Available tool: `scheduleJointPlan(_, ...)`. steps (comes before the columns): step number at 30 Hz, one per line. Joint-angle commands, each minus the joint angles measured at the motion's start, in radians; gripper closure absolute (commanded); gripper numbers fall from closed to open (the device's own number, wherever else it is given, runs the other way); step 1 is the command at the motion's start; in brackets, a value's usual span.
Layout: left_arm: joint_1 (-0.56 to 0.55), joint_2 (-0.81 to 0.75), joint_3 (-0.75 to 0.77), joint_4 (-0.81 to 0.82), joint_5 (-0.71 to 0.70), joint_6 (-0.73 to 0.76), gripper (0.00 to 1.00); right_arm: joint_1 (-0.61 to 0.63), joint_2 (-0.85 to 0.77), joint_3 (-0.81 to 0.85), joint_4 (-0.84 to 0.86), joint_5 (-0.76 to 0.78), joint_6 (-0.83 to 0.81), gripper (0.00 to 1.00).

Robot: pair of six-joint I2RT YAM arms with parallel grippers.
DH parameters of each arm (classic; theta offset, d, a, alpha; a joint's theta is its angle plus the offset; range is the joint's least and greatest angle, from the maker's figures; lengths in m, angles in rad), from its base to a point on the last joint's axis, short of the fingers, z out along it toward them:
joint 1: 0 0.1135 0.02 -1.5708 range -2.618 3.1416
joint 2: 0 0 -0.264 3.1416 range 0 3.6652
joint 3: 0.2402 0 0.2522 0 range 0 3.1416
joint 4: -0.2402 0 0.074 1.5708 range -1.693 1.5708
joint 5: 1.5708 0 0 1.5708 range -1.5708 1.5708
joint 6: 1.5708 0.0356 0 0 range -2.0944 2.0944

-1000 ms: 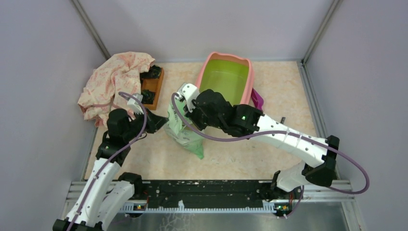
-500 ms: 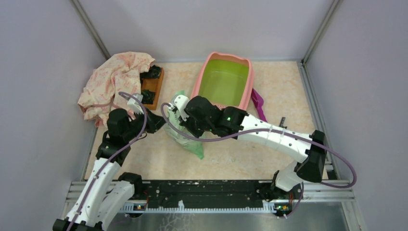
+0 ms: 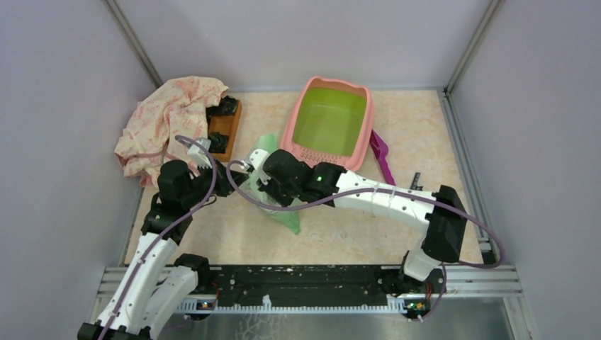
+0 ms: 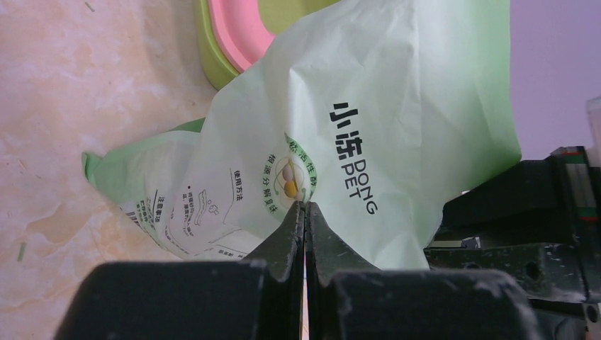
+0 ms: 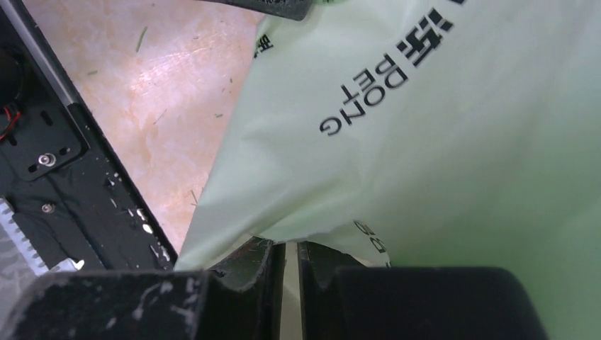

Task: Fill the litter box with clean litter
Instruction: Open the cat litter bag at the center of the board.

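Note:
The litter box (image 3: 295, 117), pink-rimmed with a lime-green inside, stands at the back centre and holds nothing that I can see; its rim (image 4: 244, 28) also shows in the left wrist view. No clean litter shows in any view. A light green printed bag (image 3: 275, 207) stands just left of and in front of the box. My left gripper (image 4: 305, 205) is shut on a fold of the bag (image 4: 383, 99) from the left. My right gripper (image 5: 285, 244) is opening at the bag's film (image 5: 425, 142) on the right, with a narrow slit between its fingers.
A magenta scoop (image 3: 380, 152) lies along the box's right side. A pink patterned cloth (image 3: 170, 117) is heaped at the back left beside a wooden block (image 3: 225, 126) carrying black parts. A small dark object (image 3: 417, 177) lies right of the right arm.
My right arm swung left and down, away from the box's front corner toward the left gripper, uncovering the slotted ledge. The bag's top shifted with it. The left arm stayed put.

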Motion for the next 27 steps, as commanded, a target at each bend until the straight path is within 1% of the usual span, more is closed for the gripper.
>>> scheduleJointPlan(1,-0.004,-0.032,0.039,0.011,0.006,0.007,0.98,-0.020,0.045,0.061,0.043,0.020,-0.004,0.86)
scheduleJointPlan(3,-0.004,-0.035,0.037,0.008,0.002,0.009,0.98,-0.025,0.060,0.067,0.045,0.015,-0.004,0.85)
scheduleJointPlan(6,-0.004,-0.041,0.033,0.006,-0.004,0.010,0.98,-0.027,0.072,0.042,0.065,0.035,0.013,0.80)
scheduleJointPlan(12,-0.004,-0.043,0.020,0.011,-0.005,0.014,0.98,-0.043,0.032,-0.056,0.162,0.174,0.086,0.68)
scheduleJointPlan(20,-0.004,-0.049,0.026,0.003,-0.010,0.016,0.98,-0.101,0.062,-0.046,0.171,0.185,0.093,0.66)
scheduleJointPlan(22,-0.004,-0.053,0.026,-0.001,-0.012,0.017,0.98,-0.123,0.052,-0.061,0.193,0.155,0.093,0.66)
scheduleJointPlan(24,-0.004,-0.055,0.023,-0.003,-0.014,0.018,0.98,-0.142,0.034,-0.085,0.233,0.083,0.090,0.66)
scheduleJointPlan(27,-0.004,-0.054,0.023,-0.003,-0.019,0.020,0.98,-0.162,0.003,-0.132,0.311,-0.078,0.072,0.65)
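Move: The cat litter bag's middle lies about 4 cm to the right hand's right, 3 cm ahead and some 6 cm below; its fingertips are already tucked under the loose film at the mouth. From that hand the litter box is some 25 cm ahead and 22 cm right, the wooden tray about 20 cm ahead and 12 cm left. From the left hand the bag is about 9 cm right, 3 cm back and 8 cm lower. Tucked under the bag's mouth film, the right hand pushes about 7 cm forward, slightly down, fingers spreading one-third open. ##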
